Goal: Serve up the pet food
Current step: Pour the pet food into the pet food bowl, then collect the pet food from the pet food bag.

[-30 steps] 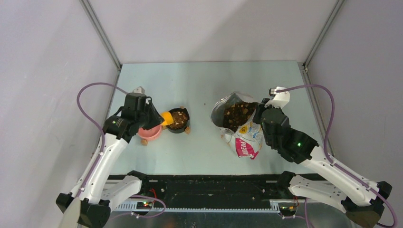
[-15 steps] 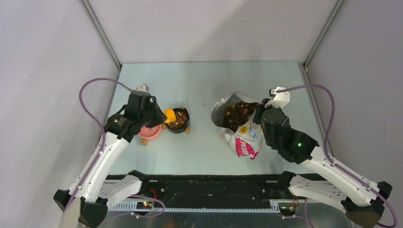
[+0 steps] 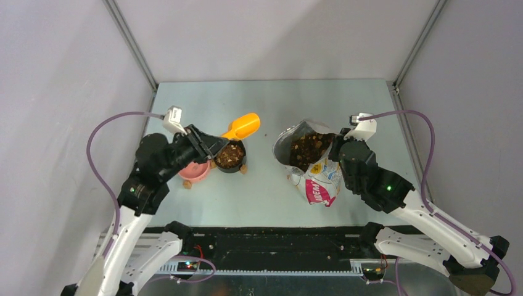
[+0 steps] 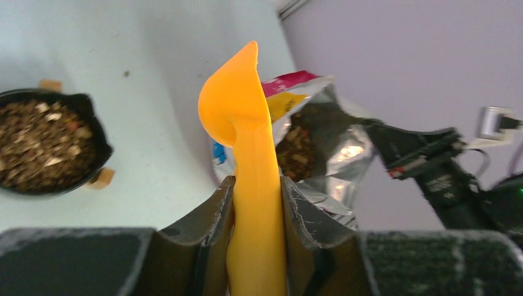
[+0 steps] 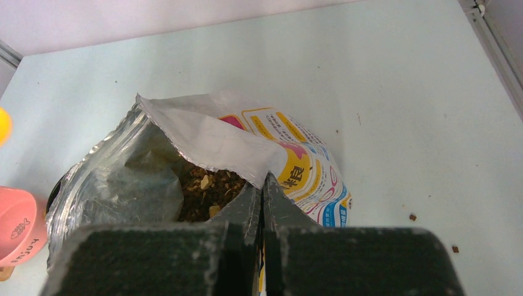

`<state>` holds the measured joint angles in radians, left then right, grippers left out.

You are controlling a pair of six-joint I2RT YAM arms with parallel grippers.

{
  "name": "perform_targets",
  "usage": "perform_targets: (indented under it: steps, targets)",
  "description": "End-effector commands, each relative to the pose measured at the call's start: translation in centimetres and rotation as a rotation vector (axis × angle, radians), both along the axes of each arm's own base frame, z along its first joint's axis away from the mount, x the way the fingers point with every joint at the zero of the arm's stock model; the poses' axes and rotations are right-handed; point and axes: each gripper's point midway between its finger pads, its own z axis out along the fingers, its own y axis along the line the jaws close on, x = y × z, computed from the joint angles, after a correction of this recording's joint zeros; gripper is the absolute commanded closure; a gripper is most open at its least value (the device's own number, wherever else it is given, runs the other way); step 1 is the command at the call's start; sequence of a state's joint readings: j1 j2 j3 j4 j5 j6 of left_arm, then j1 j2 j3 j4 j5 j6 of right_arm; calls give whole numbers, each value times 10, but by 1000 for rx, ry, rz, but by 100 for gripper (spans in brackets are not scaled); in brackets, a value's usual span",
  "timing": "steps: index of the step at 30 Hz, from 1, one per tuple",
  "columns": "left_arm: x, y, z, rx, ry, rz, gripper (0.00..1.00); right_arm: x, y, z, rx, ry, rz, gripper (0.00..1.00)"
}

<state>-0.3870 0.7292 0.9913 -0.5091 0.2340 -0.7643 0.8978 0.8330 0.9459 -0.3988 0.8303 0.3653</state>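
Note:
Brown pet food fills a black bowl (image 3: pixel 230 155) and shows inside the open printed bag (image 3: pixel 321 179). My left gripper (image 3: pixel 213 143) is shut on the handle of a yellow scoop (image 3: pixel 242 126), held raised beyond the bowl with its head toward the bag; no kibble shows on it. The left wrist view has the scoop (image 4: pixel 237 105) upright between the fingers (image 4: pixel 216 209), the bowl's rim (image 4: pixel 92 114) at left, and the bag (image 4: pixel 345 148) behind. My right gripper (image 5: pixel 263 185) is shut on the bag's foil rim (image 5: pixel 216 145), with kibble (image 5: pixel 206 188) just left of it.
A pink bowl (image 3: pixel 195 171) sits left of the black bowl, under my left wrist. A few loose pellets (image 5: pixel 412 217) lie on the table right of the bag. Grey walls close in the pale table on three sides.
My left arm lifted the scoop out of the black bowl and swung it up and to the right. The right arm and the bag have not moved.

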Motion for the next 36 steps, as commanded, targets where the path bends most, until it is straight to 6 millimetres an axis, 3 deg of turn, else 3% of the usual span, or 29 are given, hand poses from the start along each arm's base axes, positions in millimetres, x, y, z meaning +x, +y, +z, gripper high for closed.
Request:
perform_targets:
  steps: [1, 2, 5, 10, 13, 19, 22, 27, 31, 32, 33, 34, 35, 36]
  targets:
    - [-21, -17, 60, -185, -220, -121, 100, -3, -1, 44, 150, -114, -7, 100]
    - [-25, -19, 74, -221, -276, -144, 100, -3, -1, 43, 149, -113, -6, 100]
    - [-33, -30, 78, -238, -274, -233, 100, -2, -1, 43, 148, -112, -9, 100]
    - [-25, -62, 48, -239, -55, -408, 100, 0, -1, 42, 138, -112, -20, 100]
    - [-13, -74, 21, -195, 91, -410, 100, 0, 0, 41, 135, -110, -19, 100]
    - [-13, -94, 6, -84, 139, -455, 100, -1, -2, 41, 135, -110, -25, 100]
    - [-7, -98, 2, -38, 158, -419, 100, 1, -1, 40, 132, -108, -27, 100]
    - [0, -104, -26, 113, 267, -371, 100, 1, 2, 39, 131, -104, -14, 100]
    - [3, -111, -28, 210, 298, -352, 100, 0, 2, 40, 135, -105, -13, 100]
    - [2, -114, -37, 244, 330, -352, 100, 0, 2, 40, 134, -104, -12, 100]
    - [8, -114, -30, 260, 309, -318, 100, 0, 2, 40, 134, -105, -12, 100]
    - [5, -116, -40, 303, 343, -310, 100, 1, 1, 40, 132, -106, -16, 100]
    - [12, -115, -30, 326, 313, -265, 100, 1, 2, 39, 128, -105, -16, 100]
    - [11, -114, -40, 372, 354, -252, 100, 1, 2, 39, 126, -104, -15, 100]
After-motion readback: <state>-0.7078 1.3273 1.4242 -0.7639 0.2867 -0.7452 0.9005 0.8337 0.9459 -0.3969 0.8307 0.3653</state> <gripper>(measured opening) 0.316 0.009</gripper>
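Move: Some 23 cm to the left hand's right, about 1 cm back and roughly 10 cm lower, gapes the pet food bag's mouth; this hand still grips the yellow scoop. The filled black bowl sits nearly straight beneath it, about 24 cm down, 1 cm ahead and 2 cm right; the pink bowl, level with the black one, is 5 cm back and 11 cm left of the hand. From the right hand on the bag's rim, the mouth's middle is about 6 cm left, 1 cm back and 5 cm below. Swinging the scoop away from above the black bowl, the left hand goes about 13 cm right towards the bag's mouth, first arcing up some 5 cm, then sinking to end 4 cm below its start. It turns clockwise some 25 degrees and then tips the scoop's end down into the mouth, fingers keeping their hold. The right hand stays, still pinching the bag's rim. ##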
